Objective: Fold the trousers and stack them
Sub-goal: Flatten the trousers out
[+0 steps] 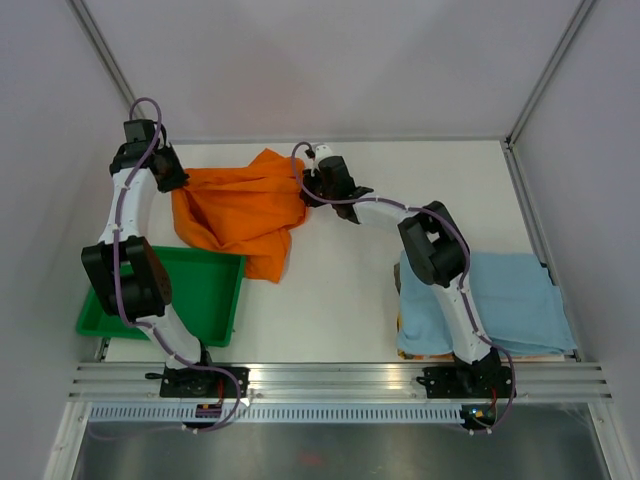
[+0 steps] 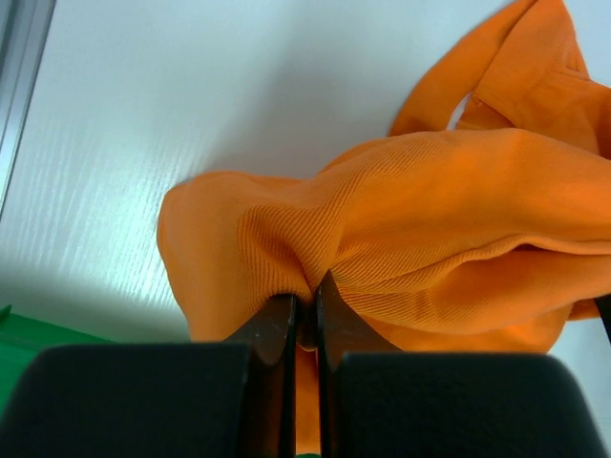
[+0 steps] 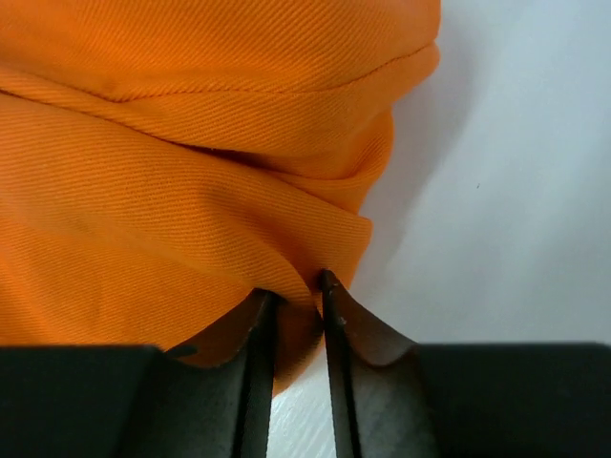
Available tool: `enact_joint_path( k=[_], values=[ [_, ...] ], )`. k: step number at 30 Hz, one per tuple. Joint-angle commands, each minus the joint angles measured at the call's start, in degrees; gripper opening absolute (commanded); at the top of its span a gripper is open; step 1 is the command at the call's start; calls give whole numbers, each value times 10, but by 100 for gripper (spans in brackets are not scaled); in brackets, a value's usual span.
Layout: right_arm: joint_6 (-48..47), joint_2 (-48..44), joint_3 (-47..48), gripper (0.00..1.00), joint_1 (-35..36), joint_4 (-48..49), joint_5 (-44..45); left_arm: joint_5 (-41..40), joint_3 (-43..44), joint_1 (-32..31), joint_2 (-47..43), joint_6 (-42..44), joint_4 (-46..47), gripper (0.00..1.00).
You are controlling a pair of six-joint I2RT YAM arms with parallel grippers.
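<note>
The bright orange trousers (image 1: 240, 210) lie bunched at the back left of the white table, with one end trailing toward the front. My left gripper (image 1: 178, 180) is at their left edge, and in the left wrist view it (image 2: 307, 301) is shut on a fold of the orange cloth (image 2: 430, 210). At their right edge is my right gripper (image 1: 305, 185). The right wrist view shows its narrow jaws (image 3: 296, 286) closed on a fold at the edge of the fabric (image 3: 191, 143), with bare table to the right.
A green tray (image 1: 205, 295) stands at the front left, partly under the left arm. A folded light blue cloth (image 1: 510, 300) lies at the front right beside the right arm's base. Metal frame posts and white walls enclose the table.
</note>
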Motion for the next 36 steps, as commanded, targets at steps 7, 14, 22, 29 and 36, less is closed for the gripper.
enact_joint_path(
  k=[7, 14, 22, 29, 36],
  values=[
    [-32, -78, 26, 0, -5, -12, 199, 88, 72, 0, -29, 9, -8, 2],
    [-189, -347, 51, 0, -42, -131, 310, 125, 240, -53, -83, 13, -108, 2],
    [-265, -463, 46, 0, -43, -222, 271, 57, 316, -165, -78, -27, -92, 2],
    [-258, -461, -130, 0, -44, -183, 243, 85, 284, -165, -8, 7, -107, 2],
    [-106, -525, -332, 0, -44, -204, 81, 130, 95, -165, -68, 81, -95, 2]
  ],
)
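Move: The trousers' right-hand edge sits between the right gripper's half-closed fingers. Their bulk lies some 16 cm to that hand's left, 4 cm back and slightly lower, while the folded blue pile is about 44 cm to its right and 32 cm nearer the base. The left gripper, already gripping the other end, has the bulk about 17 cm to its right and 11 cm below; the green tray is roughly 23 cm back and 12 cm down. Shut the right gripper on the trousers' edge and keep the left pinch, then whip both hands up and to the right, the right hand about 45 cm high, fingers tipping up, and the left some 27 cm. Swing both sharply back down, ending 15-20 cm farther right, the right hand also drawn back towards the blue pile, both still above their starting height. ##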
